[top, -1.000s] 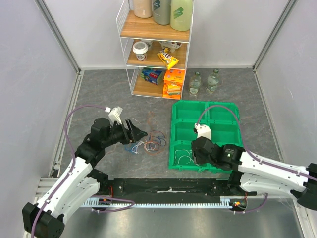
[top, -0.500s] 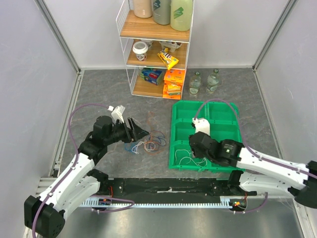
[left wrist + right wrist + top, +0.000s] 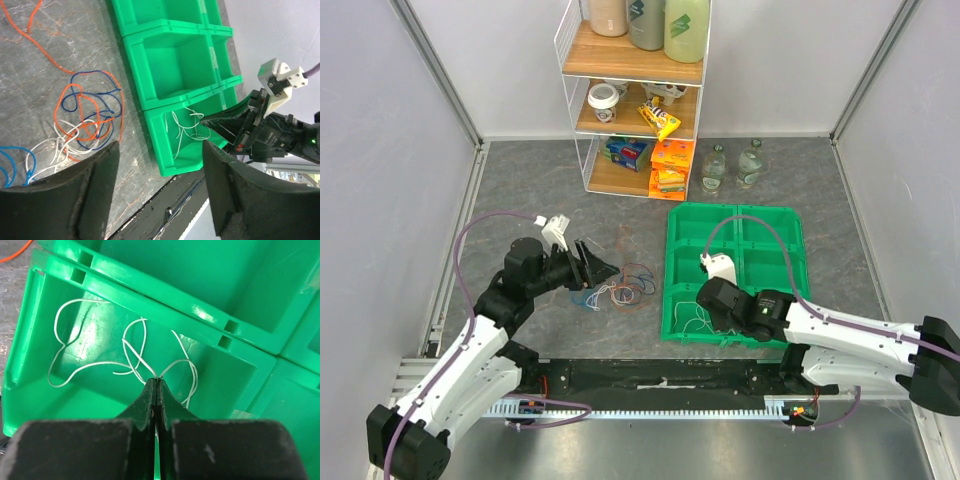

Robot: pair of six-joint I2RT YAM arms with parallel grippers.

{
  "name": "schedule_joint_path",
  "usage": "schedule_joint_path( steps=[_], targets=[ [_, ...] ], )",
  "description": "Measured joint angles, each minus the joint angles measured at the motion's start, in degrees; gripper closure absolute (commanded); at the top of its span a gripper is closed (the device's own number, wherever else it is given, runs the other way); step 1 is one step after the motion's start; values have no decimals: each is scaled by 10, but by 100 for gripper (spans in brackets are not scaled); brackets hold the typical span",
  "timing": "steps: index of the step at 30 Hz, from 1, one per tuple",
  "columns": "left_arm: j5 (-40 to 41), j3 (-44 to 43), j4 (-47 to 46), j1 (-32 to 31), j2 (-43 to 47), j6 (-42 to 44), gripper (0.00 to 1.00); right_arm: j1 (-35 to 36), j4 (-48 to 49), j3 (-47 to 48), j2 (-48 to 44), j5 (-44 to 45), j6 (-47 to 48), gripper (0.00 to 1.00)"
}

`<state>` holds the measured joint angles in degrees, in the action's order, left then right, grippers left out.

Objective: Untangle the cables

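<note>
A tangle of cables [image 3: 620,290] in orange, blue and white lies on the grey table left of the green bin [image 3: 735,212]. My left gripper [image 3: 603,268] hovers by the tangle's left side, jaws wide open and empty. In the left wrist view the tangle [image 3: 85,120] lies up and left of the open left gripper [image 3: 160,147]. A separate white cable [image 3: 95,365] lies looped in the bin's near-left compartment [image 3: 30,330]. My right gripper [image 3: 156,380] reaches into that compartment and is shut on this white cable [image 3: 692,318] at its tips.
A white wire shelf rack [image 3: 635,95] with bottles, a cup and packets stands at the back. Two clear bottles [image 3: 732,165] stand beside it. The green bin's other compartments [image 3: 175,65] hold nothing. A black rail [image 3: 660,380] runs along the near edge.
My right gripper slid left and down into the near-left compartment and closed on the white cable. The left gripper stayed open and barely shifted.
</note>
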<state>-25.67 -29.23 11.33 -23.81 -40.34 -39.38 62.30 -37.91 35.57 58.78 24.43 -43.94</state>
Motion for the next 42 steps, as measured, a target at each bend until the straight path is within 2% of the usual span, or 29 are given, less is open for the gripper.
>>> schedule_joint_path(
  steps=[1, 2, 5, 7, 12, 15, 18, 23, 25, 30, 35, 38, 42],
  targets=[
    [1, 2, 1, 0, -2, 0, 33, 1, 6, -10, -5, -6, 0, 100],
    [7, 3, 4, 0, -6, 0, 33, 1, 13, -16, -6, -10, 0, 96],
    [43, 3, 25, 0, -19, 0, 34, 1, 27, -19, 11, -15, 7, 66],
    [75, 3, 46, 0, -28, 0, 34, 0, 31, -15, 28, -15, 18, 56],
    [158, 3, 94, 0, -37, -10, 33, 0, 21, 21, 30, -18, 37, 40],
    [198, 5, 112, 0, -36, -24, 36, 0, 9, 52, 7, -22, 45, 31],
    [220, 24, 111, 1, -27, -38, 47, 0, -3, 76, -38, -26, 50, 28],
    [243, 57, 107, 1, -32, -46, 46, 0, -13, 90, -110, -27, 52, 27],
    [243, 60, 100, 1, -48, -46, 49, 0, -21, 90, -124, -27, 52, 27],
    [242, 60, 92, 1, -88, -45, 51, 0, -33, 90, -124, -33, 50, 27],
    [239, 70, 91, 1, -73, -46, 53, 0, -36, 89, -124, -37, 48, 27],
    [235, 81, 91, 1, -54, -48, 56, 0, -36, 89, -123, -38, 48, 27],
    [223, 88, 85, 1, -50, -52, 66, 0, -35, 89, -110, -40, 48, 27]
  ],
)
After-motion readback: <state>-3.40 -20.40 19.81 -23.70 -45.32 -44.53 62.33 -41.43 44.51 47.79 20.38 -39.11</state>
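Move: The light blue cable lies about 7 cm to the left hand's left, 1 cm back and some 16 cm below. The loose white cable is 2 cm left and level fore-and-aft, the orange cable 3 cm right and 2 cm ahead. The right hand's shut fingers hold the tray's white cable, its coils centred about 3 cm left and 3 cm down; the green tray's middle is 10 cm ahead, 4 cm right. Letting go of the white cable in the green tray, the right fingers dip a little, spread wide, then lift some 10 cm with a slight shift left. Meanwhile the open left hand sinks about 12 cm and travels 7 cm left to just above the light blue cable, swinging roughly 20 degrees counter-clockwise, tipping steeper and partly narrowing its fingers; no touch can be seen. ##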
